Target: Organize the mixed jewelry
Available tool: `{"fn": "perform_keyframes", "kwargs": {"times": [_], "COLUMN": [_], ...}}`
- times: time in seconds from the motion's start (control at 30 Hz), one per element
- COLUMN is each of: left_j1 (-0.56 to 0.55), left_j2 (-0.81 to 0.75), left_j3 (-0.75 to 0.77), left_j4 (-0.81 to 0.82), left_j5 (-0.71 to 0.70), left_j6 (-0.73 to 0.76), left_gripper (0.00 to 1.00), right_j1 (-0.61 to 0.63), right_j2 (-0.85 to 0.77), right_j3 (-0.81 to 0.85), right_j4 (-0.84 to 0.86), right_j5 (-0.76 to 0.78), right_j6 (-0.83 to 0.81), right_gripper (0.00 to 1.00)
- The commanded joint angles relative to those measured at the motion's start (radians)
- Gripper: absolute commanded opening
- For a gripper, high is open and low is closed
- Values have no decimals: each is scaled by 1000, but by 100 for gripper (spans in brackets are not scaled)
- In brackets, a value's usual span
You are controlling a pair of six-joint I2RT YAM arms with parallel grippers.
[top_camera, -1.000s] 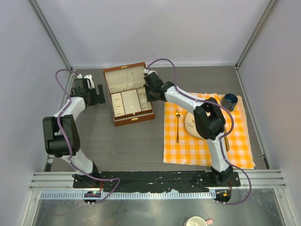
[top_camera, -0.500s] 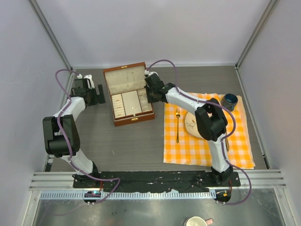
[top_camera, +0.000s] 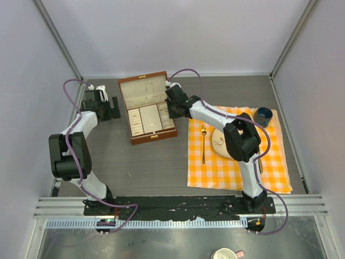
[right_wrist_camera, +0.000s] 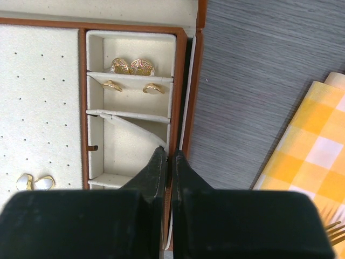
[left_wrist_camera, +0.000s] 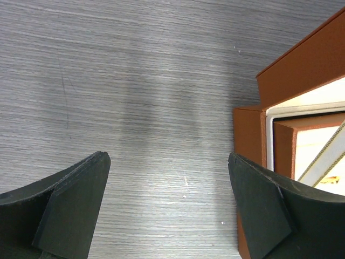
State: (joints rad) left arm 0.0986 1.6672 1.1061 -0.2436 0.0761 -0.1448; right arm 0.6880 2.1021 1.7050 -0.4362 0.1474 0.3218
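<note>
The mixed jewelry lies in the open brown box (top_camera: pixel 141 87). Gold fan-shaped pieces (right_wrist_camera: pixel 133 66) fill the top small compartment, two gold rings (right_wrist_camera: pixel 112 85) lie in the one below, and pearl-like studs (right_wrist_camera: pixel 34 182) rest on the dotted pad. My right gripper (right_wrist_camera: pixel 168 154) is shut on the right wall of the cream-lined inner tray (right_wrist_camera: pixel 180 97), at the box's right side (top_camera: pixel 173 110). To the left of the box (left_wrist_camera: pixel 250 135) my left gripper (left_wrist_camera: pixel 167 159) hangs open over bare table, with nothing between its fingers (top_camera: pixel 112 108).
A yellow checked cloth (top_camera: pixel 237 172) covers the table right of the box, its corner showing in the right wrist view (right_wrist_camera: pixel 318 140). On it lie a gold fork (top_camera: pixel 203 144) and a plate (top_camera: pixel 218 141), with a dark cup (top_camera: pixel 264 115) at the back.
</note>
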Motion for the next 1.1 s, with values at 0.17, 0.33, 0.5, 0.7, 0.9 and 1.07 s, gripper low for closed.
{"fn": "perform_keyframes", "kwargs": {"times": [0.17, 0.33, 0.5, 0.7, 0.9, 1.07], "left_j1": [4, 4, 3, 4, 4, 4], "left_j2": [-37, -35, -38, -35, -38, -44], "left_j3": [-11, -12, -17, -18, -22, -28], "left_j4": [41, 46, 50, 53, 53, 56], "left_j5": [14, 16, 14, 16, 17, 21], "left_j6": [14, 17, 22, 24, 24, 25], "left_gripper": [97, 97, 97, 97, 96, 96], "right_j1": [15, 16, 15, 18, 19, 19], "right_j2": [-27, -11, -4, 4, 10, -5], "right_j3": [33, 36, 31, 30, 36, 39], "right_j4": [-15, -21, -27, -33, -38, -39], "right_j5": [-28, -32, -26, -26, -23, -9], "right_j6": [34, 23, 16, 13, 8, -1], "right_gripper": [1, 3, 11, 25, 33, 38]}}
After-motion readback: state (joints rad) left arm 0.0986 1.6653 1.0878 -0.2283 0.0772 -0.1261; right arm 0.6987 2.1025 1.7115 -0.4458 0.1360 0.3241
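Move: The right fingers already pinch the right wall of the tray, whose middle lies some 9 cm to their left and about level. The jewelry box taking it is centred about 8 cm left, 2 cm back and 3 cm below. Its open lid stands about 11 cm ahead and 12 cm left; the fork lies roughly 13 cm back and 15 cm right. From the left hand, the box is about 19 cm right and 3 cm back. Almost in place, the right hand keeps its height and angle over the right side of the jewelry box, then its nearly shut fingers part to a bit over a third open and let go of the tray's wall. As they spread, the hand eases barely 1 cm back and to the left, the tips staying just above the wall. ##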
